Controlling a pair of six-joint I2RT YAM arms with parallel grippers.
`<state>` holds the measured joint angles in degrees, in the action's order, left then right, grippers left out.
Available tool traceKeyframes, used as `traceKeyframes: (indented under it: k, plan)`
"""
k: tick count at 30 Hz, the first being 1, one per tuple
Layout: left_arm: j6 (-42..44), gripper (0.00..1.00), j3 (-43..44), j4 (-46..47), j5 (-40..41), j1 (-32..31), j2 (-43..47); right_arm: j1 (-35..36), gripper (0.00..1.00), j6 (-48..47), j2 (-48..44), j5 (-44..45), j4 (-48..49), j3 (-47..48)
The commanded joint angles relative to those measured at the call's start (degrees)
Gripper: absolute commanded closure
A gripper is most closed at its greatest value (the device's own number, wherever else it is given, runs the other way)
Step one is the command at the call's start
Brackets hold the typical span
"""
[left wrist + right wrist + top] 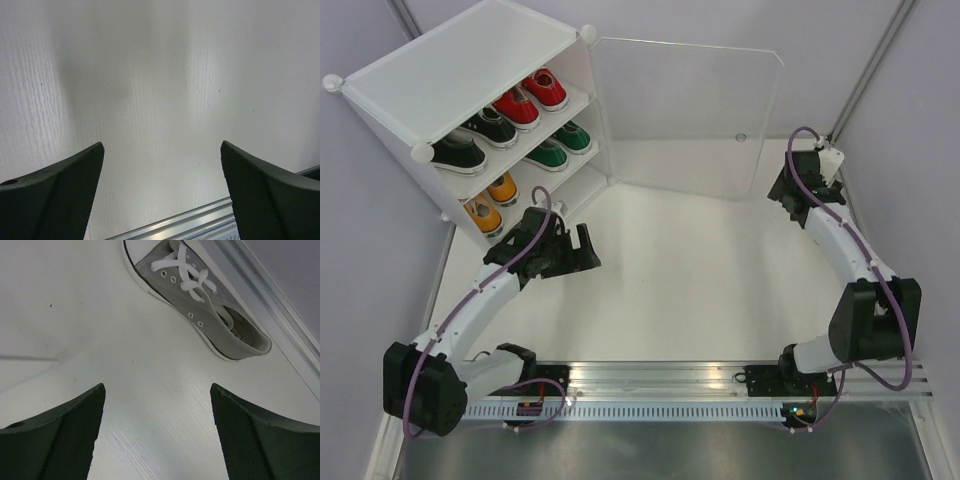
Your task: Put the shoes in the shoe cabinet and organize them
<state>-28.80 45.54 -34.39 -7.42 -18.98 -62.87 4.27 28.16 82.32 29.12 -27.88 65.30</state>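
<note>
The white shoe cabinet (460, 60) stands at the back left with its clear door (690, 120) swung open. Its top tier holds a black pair (475, 140) and a red pair (530, 97). A green pair (560, 145) and an orange pair are on the middle tier. My left gripper (588, 250) (162, 145) hovers open and empty over the bare table just in front of the cabinet. A single grey shoe (200, 295) lies by the right wall, just ahead of my right gripper (788, 190) (157, 387), which is open and empty.
The open door stretches across the back of the table between the two arms. An aluminium rail (720, 385) (200, 220) runs along the near edge at the arm bases. The right wall's base edge (280, 295) passes close behind the grey shoe.
</note>
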Motion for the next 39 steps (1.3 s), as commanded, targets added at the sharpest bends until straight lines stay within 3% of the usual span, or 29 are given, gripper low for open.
traceKeyframes:
  k: [1,4,12,24,29,32,35,38,39]
  plan:
    - [7.96,0.0,3.33,-1.12,-4.45,-0.09,1.43,-3.83,0.11,-1.62,6.34,-3.36,2.99,7.02]
    - [8.84,0.0,2.19,-0.15,-3.57,-0.09,2.22,-9.01,0.11,-1.71,12.58,-7.74,3.97,12.12]
    - [9.46,0.01,1.22,0.03,0.83,0.0,3.9,-17.45,0.12,-2.58,22.26,-15.05,6.08,12.93]
    - [9.99,0.02,0.96,0.03,2.67,0.17,4.07,-21.06,0.14,-8.46,27.54,-24.55,10.38,9.5]
    - [9.9,0.02,1.04,-0.06,3.03,0.52,4.07,-20.88,0.2,-9.88,28.15,-28.6,12.15,8.0]
    - [9.9,0.02,0.87,-0.06,3.2,0.7,4.16,-20.71,0.25,-10.67,28.59,-28.86,12.58,7.57]
    - [9.9,0.02,0.69,-0.06,4.16,0.79,4.25,-20.01,0.37,-11.37,27.72,-28.95,13.02,6.69]
    - [9.81,0.02,0.69,-0.06,5.22,0.97,4.6,-17.2,0.53,-13.04,27.01,-27.3,11.98,6.95]
    - [9.73,0.02,0.69,-0.06,5.48,0.97,4.77,-16.32,0.64,-13.22,26.84,-26.15,11.45,7.21]
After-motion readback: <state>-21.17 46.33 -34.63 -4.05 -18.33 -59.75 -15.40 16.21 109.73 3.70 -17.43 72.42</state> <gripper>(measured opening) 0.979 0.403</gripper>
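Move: The grey shoe lies about 7 cm ahead of the right hand, 11 cm to its right and some 14 cm below, toe pointing away from the base. The right-hand table rail runs just beyond the shoe, about 19 cm to the hand's right, and the open clear door's lower free corner is roughly 12 cm ahead and 7 cm left, both at table level. From the left hand the shoe is about 21 cm ahead and 61 cm to the right. Down some 13 cm in all, the right hand first sweeps forward about 5 cm and right about 10 cm to get over the grey shoe, then sinks almost straight down, its fingers tipping steeper. Low down it eases back left 2 cm and, late, turns slightly counter-clockwise as the wide-open fingers close past half, pinching the shoe's sides around the ankle opening behind the laces. ##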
